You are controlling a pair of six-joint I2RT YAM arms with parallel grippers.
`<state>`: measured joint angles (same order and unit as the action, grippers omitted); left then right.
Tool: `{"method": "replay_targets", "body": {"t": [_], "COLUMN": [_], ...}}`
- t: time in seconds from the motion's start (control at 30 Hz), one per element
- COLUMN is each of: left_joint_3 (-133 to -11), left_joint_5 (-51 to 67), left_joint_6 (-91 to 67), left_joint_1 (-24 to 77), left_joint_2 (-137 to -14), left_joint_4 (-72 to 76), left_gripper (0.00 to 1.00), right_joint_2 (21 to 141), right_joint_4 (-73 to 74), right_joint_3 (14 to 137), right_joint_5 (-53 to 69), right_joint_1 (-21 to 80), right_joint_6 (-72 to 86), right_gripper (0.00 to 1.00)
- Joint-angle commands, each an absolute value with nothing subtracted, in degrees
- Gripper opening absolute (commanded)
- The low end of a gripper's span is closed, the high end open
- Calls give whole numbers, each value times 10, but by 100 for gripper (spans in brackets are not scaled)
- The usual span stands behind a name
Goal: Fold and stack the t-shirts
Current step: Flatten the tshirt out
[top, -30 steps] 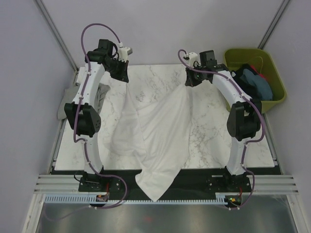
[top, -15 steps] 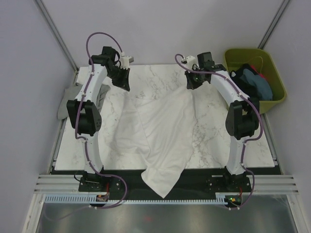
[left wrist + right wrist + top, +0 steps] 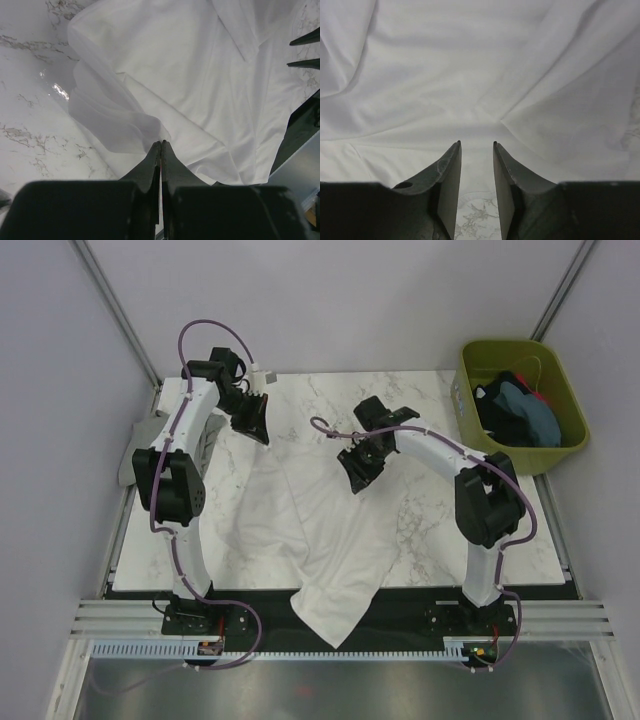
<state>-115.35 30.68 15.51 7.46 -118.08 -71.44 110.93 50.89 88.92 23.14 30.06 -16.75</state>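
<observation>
A large white t-shirt lies crumpled across the marble table, its lower end hanging over the near edge. My left gripper is shut on the shirt's far-left corner; in the left wrist view the cloth rises in a peak into the closed tips of the left gripper. My right gripper hovers over the shirt's far-right part. In the right wrist view the right gripper is open with nothing between its fingers, and white cloth lies just ahead of them.
An olive-green bin stands at the far right with dark and blue-teal shirts inside. A grey shirt lies on the table's far-left part. Bare marble shows to the right of the white shirt.
My right gripper has let go of the shirt's far edge, opened, and swung nearer and to the left over the cloth. The left gripper came slightly nearer, still pinching its corner. The shirt has sunk flatter.
</observation>
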Motion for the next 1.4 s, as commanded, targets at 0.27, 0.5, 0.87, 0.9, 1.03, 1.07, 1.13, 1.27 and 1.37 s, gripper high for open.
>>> {"method": "replay_targets", "body": {"t": [0.27,0.5,0.87,0.9,1.03,1.07,1.13,1.27,1.37], "left_joint_3": [-1120,-1122,-1115,-1116,-1114,-1114,-1114,-1114,-1116], "left_joint_5": [334,326,313,312,309,308,306,301,297], "left_joint_6": [149,138,139,139,138,137,138,138,138], "left_joint_1": [73,73,72,72,72,72,72,72,71], "left_joint_2": [-1134,-1128,-1128,-1128,-1129,-1130,-1130,-1131,-1130], "left_joint_4": [-707,-706,-703,-704,-702,-702,-701,-700,-700], "left_gripper": [2,2,2,2,2,2,2,2,2], "right_joint_2": [1086,1112,1181,1186,1209,1213,1221,1234,1238], "right_joint_4": [482,454,441,440,438,438,438,436,438], "right_joint_3": [866,800,865,868,887,890,896,902,898], "right_joint_5": [279,367,369,369,360,359,359,355,352], "right_joint_1": [229,229,229,229,229,229,229,229,229], "right_joint_6": [-112,-90,-82,-81,-78,-77,-79,-79,-81], "right_gripper": [37,34,35,36,38,38,38,38,38]}}
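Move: The small crease in the white t-shirt lies nearly under my right hand, about 2 cm ahead and 7 cm below it. The shirt's right edge is some 9 cm to the right, level with my hand and also 7 cm down. The raised far-left corner is about 9 cm ahead, 23 cm left and 6 cm higher. From my left hand, which pinches that corner, the crease lies roughly 8 cm back, 23 cm right and 14 cm below. With my right fingers staying part open, I first swing about 5 cm forward and 4 cm right, then sweep back and down over the shirt. From there I creep forward and left while sinking onto the crease, ending some 6 cm lower, fingertips tipped back about 15 degrees and straddling the fold. My left hand keeps its pinch on the raised corner, easing back slightly. ##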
